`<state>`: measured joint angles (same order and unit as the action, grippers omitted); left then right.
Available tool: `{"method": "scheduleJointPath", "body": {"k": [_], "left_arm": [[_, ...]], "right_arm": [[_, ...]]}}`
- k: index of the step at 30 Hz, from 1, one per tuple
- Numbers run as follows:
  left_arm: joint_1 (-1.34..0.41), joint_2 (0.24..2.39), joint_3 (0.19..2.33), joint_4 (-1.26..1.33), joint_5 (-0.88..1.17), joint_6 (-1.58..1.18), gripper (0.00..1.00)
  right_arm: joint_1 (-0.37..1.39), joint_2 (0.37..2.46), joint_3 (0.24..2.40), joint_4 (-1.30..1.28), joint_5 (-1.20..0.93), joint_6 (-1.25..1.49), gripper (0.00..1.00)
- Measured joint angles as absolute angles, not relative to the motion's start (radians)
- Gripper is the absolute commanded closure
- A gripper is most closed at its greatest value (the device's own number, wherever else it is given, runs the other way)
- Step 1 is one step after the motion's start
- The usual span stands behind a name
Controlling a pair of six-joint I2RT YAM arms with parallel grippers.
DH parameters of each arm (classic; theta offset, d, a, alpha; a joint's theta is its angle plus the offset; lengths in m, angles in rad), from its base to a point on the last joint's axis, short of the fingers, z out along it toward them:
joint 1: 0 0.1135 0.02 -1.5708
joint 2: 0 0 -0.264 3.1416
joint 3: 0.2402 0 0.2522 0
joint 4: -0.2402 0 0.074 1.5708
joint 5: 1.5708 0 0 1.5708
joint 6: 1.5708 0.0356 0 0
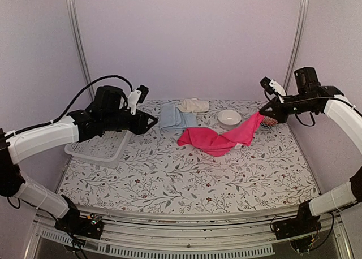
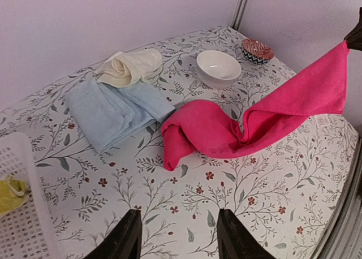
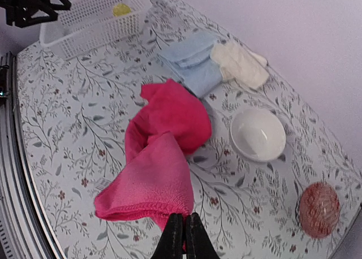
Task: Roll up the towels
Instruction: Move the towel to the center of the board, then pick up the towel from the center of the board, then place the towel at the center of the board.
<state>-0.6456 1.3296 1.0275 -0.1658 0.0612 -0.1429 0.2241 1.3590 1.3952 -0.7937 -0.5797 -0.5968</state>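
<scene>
A hot pink towel (image 1: 212, 139) lies crumpled mid-table, and one corner is lifted up to the right. My right gripper (image 1: 266, 115) is shut on that corner (image 3: 184, 218) above the table. A folded light blue towel (image 2: 113, 109) lies at the back, with a loosely rolled cream towel (image 2: 130, 67) against its far side. A yellow-green towel (image 3: 120, 9) sits in the white basket (image 1: 99, 149). My left gripper (image 2: 179, 214) hovers open over bare cloth, short of the pink towel (image 2: 215, 129), with nothing between its fingers.
A white bowl (image 1: 229, 117) stands behind the pink towel. A small patterned bowl (image 2: 257, 50) sits at the back right, near my right gripper. The basket stands at the left edge of the table. Floral covering (image 1: 186, 180) spans the table.
</scene>
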Motion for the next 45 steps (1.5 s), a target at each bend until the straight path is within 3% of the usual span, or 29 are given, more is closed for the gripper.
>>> {"method": "scheduleJointPath", "body": {"k": [4,7,12,21,23,26,29,32,38,42,45], "left_arm": [[-0.652,1.446,1.030,-0.121,0.174,-0.210,0.55],[-0.662,1.596,1.094,-0.145,0.217,-0.249,0.58],[-0.670,1.879,1.343,-0.212,0.236,-0.292,0.55],[-0.670,2.229,1.685,-0.309,0.147,-0.285,0.58],[-0.669,2.259,1.694,-0.324,0.134,-0.285,0.66],[-0.670,2.289,1.713,-0.342,0.118,-0.277,0.68],[-0.669,2.331,1.777,-0.364,0.093,-0.268,0.89],[-0.669,2.341,1.801,-0.366,0.078,-0.238,1.00],[-0.669,2.247,1.770,-0.395,0.028,-0.167,1.00],[-0.674,1.966,1.648,-0.387,-0.004,-0.098,1.00],[-0.694,1.720,1.518,-0.340,0.006,-0.073,0.97]], "right_arm": [[0.096,1.229,1.122,-0.778,-0.482,-0.636,0.97],[0.076,1.258,1.024,-0.787,-0.409,-0.649,0.97],[0.057,1.332,0.994,-0.804,-0.366,-0.642,0.97],[0.050,1.363,0.978,-0.737,-0.332,-0.605,0.97],[0.049,1.363,0.978,-0.721,-0.330,-0.596,0.97],[0.049,1.368,0.982,-0.700,-0.329,-0.584,0.97],[0.049,1.393,1.003,-0.688,-0.329,-0.572,0.97],[0.049,1.428,1.029,-0.680,-0.333,-0.560,0.98],[0.008,1.506,1.229,-0.723,-0.384,-0.524,0.98],[-0.110,1.496,1.384,-0.710,-0.434,-0.493,0.97],[-0.179,1.449,1.345,-0.703,-0.440,-0.520,0.91]]}}
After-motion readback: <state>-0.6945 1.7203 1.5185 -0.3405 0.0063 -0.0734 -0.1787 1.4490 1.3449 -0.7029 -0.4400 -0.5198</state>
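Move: The pink towel's left end lies about 9 cm ahead of the left hand, 13 cm to its right and 22 cm below. On the table too, the blue towel is some 20 cm ahead and 9 cm right, the white bowl 20 cm ahead and 35 cm right. From the right hand, which already holds the towel's other end, that left end is roughly 9 cm ahead, 28 cm left and 27 cm below. Left hand sinks some 20 cm forward-right, pinches the towel's left end, lifts; right lowers its corner, draws right. ##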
